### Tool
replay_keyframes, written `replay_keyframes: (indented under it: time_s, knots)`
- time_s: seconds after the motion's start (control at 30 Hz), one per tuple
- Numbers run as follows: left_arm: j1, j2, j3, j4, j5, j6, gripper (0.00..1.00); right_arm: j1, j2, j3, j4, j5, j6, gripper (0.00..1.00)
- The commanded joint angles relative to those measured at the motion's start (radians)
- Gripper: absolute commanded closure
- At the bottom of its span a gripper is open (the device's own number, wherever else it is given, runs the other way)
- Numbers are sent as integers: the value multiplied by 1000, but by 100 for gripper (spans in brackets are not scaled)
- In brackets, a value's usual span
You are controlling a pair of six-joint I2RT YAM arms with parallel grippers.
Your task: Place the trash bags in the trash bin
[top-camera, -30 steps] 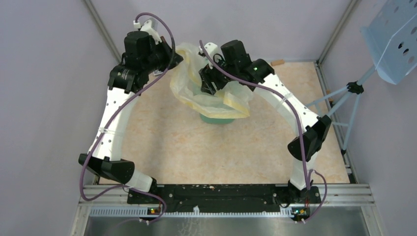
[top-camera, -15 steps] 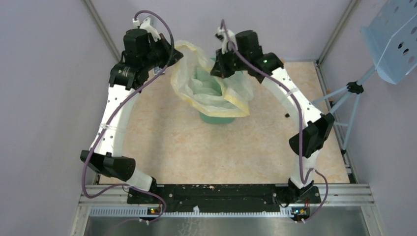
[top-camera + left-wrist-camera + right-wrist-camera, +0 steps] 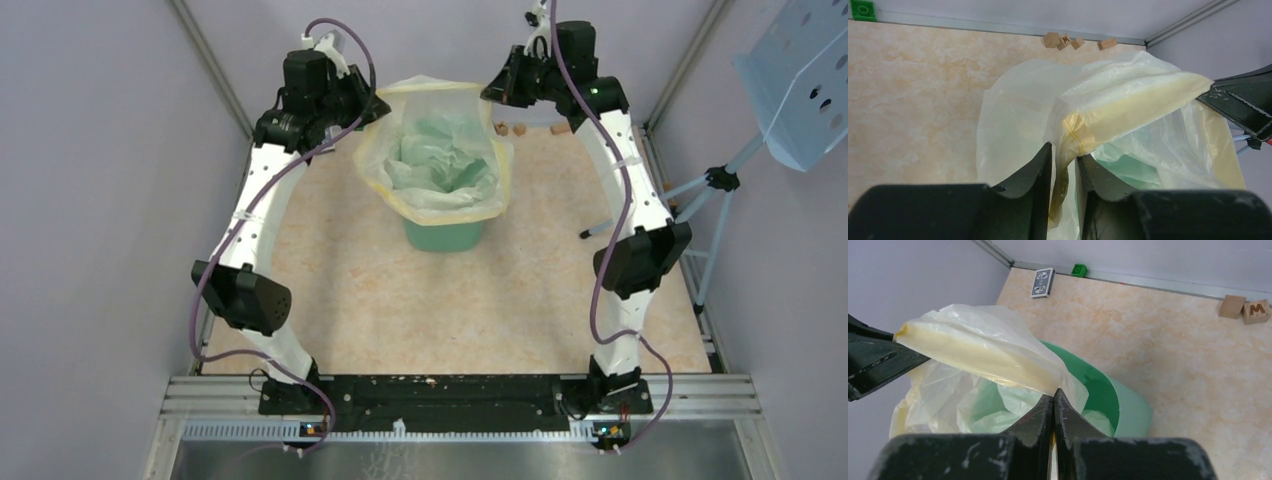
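The mint-green trash bin [image 3: 445,237] stands upright at the back middle of the table. A pale-yellow translucent trash bag [image 3: 440,160] hangs into it, its mouth stretched wide above the bin's rim. My left gripper [image 3: 372,108] is at the bag's left rim. In the left wrist view its jaws [image 3: 1064,150] stand slightly apart, with the yellow rim band [image 3: 1128,100] passing loosely between them. My right gripper [image 3: 497,88] is at the bag's right rim. In the right wrist view it [image 3: 1054,392] is shut on the bag's edge [image 3: 978,347], above the bin [image 3: 1128,410].
Small wooden blocks [image 3: 510,128] lie along the back wall behind the bin. A green brick [image 3: 1078,270] and a small card box [image 3: 1042,282] sit at the back left. A blue perforated panel on a tripod [image 3: 800,80] stands at the table's right edge.
The right arm rose and swung outward toward the back, pulling the bag's mouth open over the bin. The right gripper shut on the rim. The left jaws parted slightly.
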State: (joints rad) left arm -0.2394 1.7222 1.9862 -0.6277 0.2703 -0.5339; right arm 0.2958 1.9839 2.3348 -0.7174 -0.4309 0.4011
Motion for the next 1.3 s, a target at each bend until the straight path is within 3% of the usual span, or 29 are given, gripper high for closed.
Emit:
replay_keyframes:
  time_s: [0.0, 0.1, 0.2, 0.43, 0.6, 0.8, 1.0, 1.27]
  knots:
    - [28, 29, 57, 47, 3, 52, 70, -33, 52, 48, -63, 27, 42, 100]
    - [56, 58, 75, 49, 13, 42, 70, -42, 79, 53, -67, 30, 43, 100]
    - [60, 70, 77, 51, 35, 28, 63, -44, 110, 88, -102, 27, 44, 100]
    - [60, 0, 24, 22, 87, 20, 25, -44, 57, 49, -113, -22, 19, 71]
    - [60, -121, -20, 9, 74, 12, 3, -44, 2, 41, -139, 4, 1, 54]
    - [60, -265, -149, -56, 57, -60, 1, -43, -28, 74, -200, -20, -21, 18]
    - [60, -376, -271, -154, 10, -78, 1, -3, -53, 98, -288, -1, -87, 16]
    - [60, -509, -479, -137, 83, -114, 1, 88, -118, 111, -375, 222, -152, 15]
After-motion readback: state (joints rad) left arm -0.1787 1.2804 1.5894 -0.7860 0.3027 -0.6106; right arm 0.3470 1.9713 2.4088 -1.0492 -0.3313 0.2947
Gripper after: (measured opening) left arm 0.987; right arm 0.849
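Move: Both hands are at the bag's two far corners, above the trash bin: the bin's middle lies about 13 cm to the right of the left hand, 7 cm back and some 24 cm below. From the right hand it is roughly 8 cm left, 9 cm back and as far below. The wooden blocks stand on the table some 11 cm right and 15 cm ahead of the right hand, 37 cm down. The right hand, still pinching the bag's far right corner, takes it down about 8 cm with a little forward and tips its fingers some 13 degrees down, then opens wide, lets the hem go and comes up and back a few centimetres. The left hand, its fingers already slightly parted on the far left corner, eases forward, left and down 2 to 3 cm as they spread wide and release the hem, then draws back some 15 cm, rising and sinking again, round to the bag's left edge. ##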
